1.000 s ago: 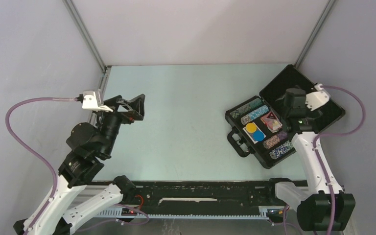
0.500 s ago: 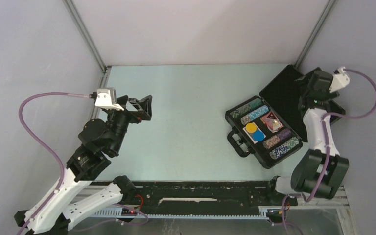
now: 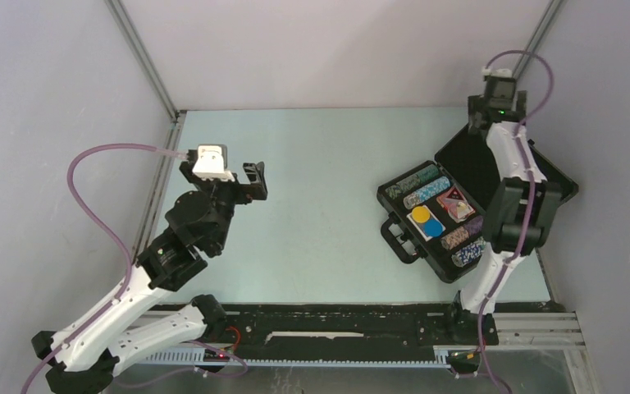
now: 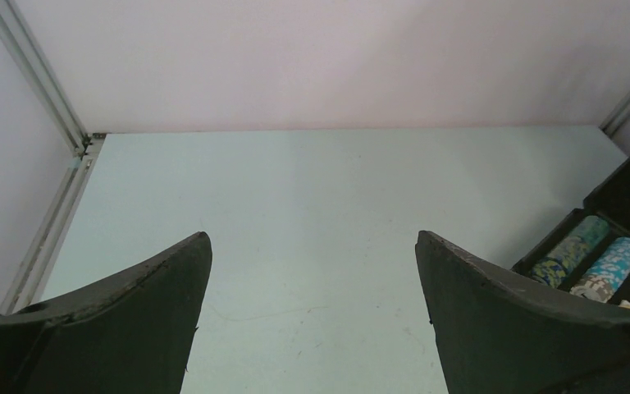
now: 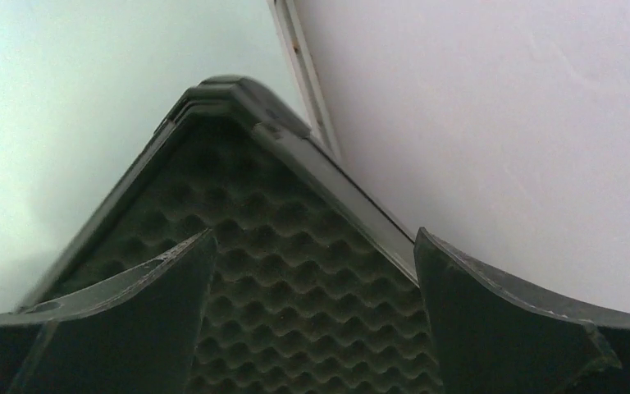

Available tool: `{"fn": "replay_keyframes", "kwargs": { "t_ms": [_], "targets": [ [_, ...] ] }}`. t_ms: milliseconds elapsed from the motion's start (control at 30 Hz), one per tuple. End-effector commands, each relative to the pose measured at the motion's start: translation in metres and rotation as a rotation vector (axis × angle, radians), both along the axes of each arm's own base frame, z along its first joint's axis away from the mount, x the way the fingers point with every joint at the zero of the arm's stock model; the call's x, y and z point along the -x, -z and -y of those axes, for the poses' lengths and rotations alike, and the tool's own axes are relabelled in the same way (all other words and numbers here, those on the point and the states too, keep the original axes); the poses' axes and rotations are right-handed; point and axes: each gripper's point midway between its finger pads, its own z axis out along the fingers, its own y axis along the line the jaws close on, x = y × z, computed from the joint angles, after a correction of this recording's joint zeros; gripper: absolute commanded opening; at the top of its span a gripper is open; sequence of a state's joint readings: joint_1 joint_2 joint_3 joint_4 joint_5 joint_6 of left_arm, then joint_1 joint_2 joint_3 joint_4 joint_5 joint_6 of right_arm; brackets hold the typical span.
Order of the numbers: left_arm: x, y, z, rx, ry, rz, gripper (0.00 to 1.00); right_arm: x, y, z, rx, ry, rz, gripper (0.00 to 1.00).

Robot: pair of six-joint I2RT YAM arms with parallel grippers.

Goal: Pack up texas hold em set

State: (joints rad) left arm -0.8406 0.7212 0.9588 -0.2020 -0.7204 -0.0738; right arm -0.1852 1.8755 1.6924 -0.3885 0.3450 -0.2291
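Note:
The texas hold em set's black case (image 3: 447,268) lies open at the table's right. Its tray holds rows of coloured chips (image 3: 421,187), a yellow disc (image 3: 418,215), a blue disc (image 3: 433,227) and a red triangular marker (image 3: 453,195). The foam-lined lid (image 3: 467,160) lies back towards the right wall. My right gripper (image 5: 312,238) is open above the lid's foam (image 5: 295,271), near its far corner (image 5: 230,90), holding nothing. My left gripper (image 3: 254,180) hangs open and empty over the table's left part. In the left wrist view the chips (image 4: 595,254) show at the right edge.
The case's handle (image 3: 394,238) points towards the table's middle. Grey walls enclose the table on the left, back and right, with metal corner posts (image 3: 143,61). The right wall (image 5: 500,123) stands close beside the lid. A black rail (image 3: 336,324) runs along the near edge.
My right arm has swung from over the tray back to the lid's far corner. My left arm has drifted to the right, its gripper still open.

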Motion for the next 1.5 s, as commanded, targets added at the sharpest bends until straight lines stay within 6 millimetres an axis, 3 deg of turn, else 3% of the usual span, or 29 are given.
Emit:
{"fn": "replay_keyframes", "kwargs": {
  "t_ms": [0,133,233,467,633,833,1033,1233,1467],
  "targets": [
    [-0.005,-0.001,-0.007,-0.017,-0.061,0.024,1.0,0.015,-0.01,0.028,0.349,0.024,-0.26,0.98],
    [-0.007,0.002,-0.003,-0.025,-0.054,0.015,1.0,0.011,-0.02,0.028,0.45,0.009,-0.289,0.92],
    [-0.008,0.003,-0.002,-0.026,-0.052,0.011,1.0,0.008,-0.023,0.031,0.479,-0.021,-0.3,0.8],
    [-0.009,0.004,0.001,-0.029,-0.045,0.008,1.0,0.005,-0.019,0.046,0.488,-0.022,-0.321,0.77],
    [-0.01,0.007,0.001,-0.038,-0.05,0.002,1.0,0.004,-0.012,0.051,0.47,-0.03,-0.332,0.58],
    [-0.011,0.007,0.002,-0.04,-0.047,0.002,1.0,0.008,-0.008,0.057,0.441,-0.021,-0.307,0.55],
    [-0.011,0.007,0.001,-0.04,-0.052,0.002,1.0,0.007,0.011,0.058,0.433,-0.023,-0.332,0.52],
    [-0.011,0.007,0.001,-0.043,-0.052,0.003,1.0,0.008,0.017,0.042,0.377,-0.074,-0.341,0.2],
    [-0.009,0.004,-0.001,-0.033,-0.053,0.01,1.0,0.02,0.008,0.013,0.402,-0.096,-0.307,0.11]
  ]
}}
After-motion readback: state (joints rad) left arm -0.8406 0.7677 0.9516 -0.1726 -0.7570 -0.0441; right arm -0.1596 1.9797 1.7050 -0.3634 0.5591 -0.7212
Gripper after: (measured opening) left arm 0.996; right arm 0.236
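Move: The raised outer rim of the open case lid, just along from its far corner, lies about 4 cm to the right of the right hand, 1 cm back and 2 cm below. That far corner is some 4 cm ahead, 1 cm left and 2 cm below; the cards in the tray are about 12 cm back, 7 cm left and 17 cm down. From the left hand the rim is roughly 54 cm right, 24 cm ahead and 17 cm lower. The right hand shifts about 4 cm right, tilts some 30 degrees downward, and closes to pinch the lid's rim. ##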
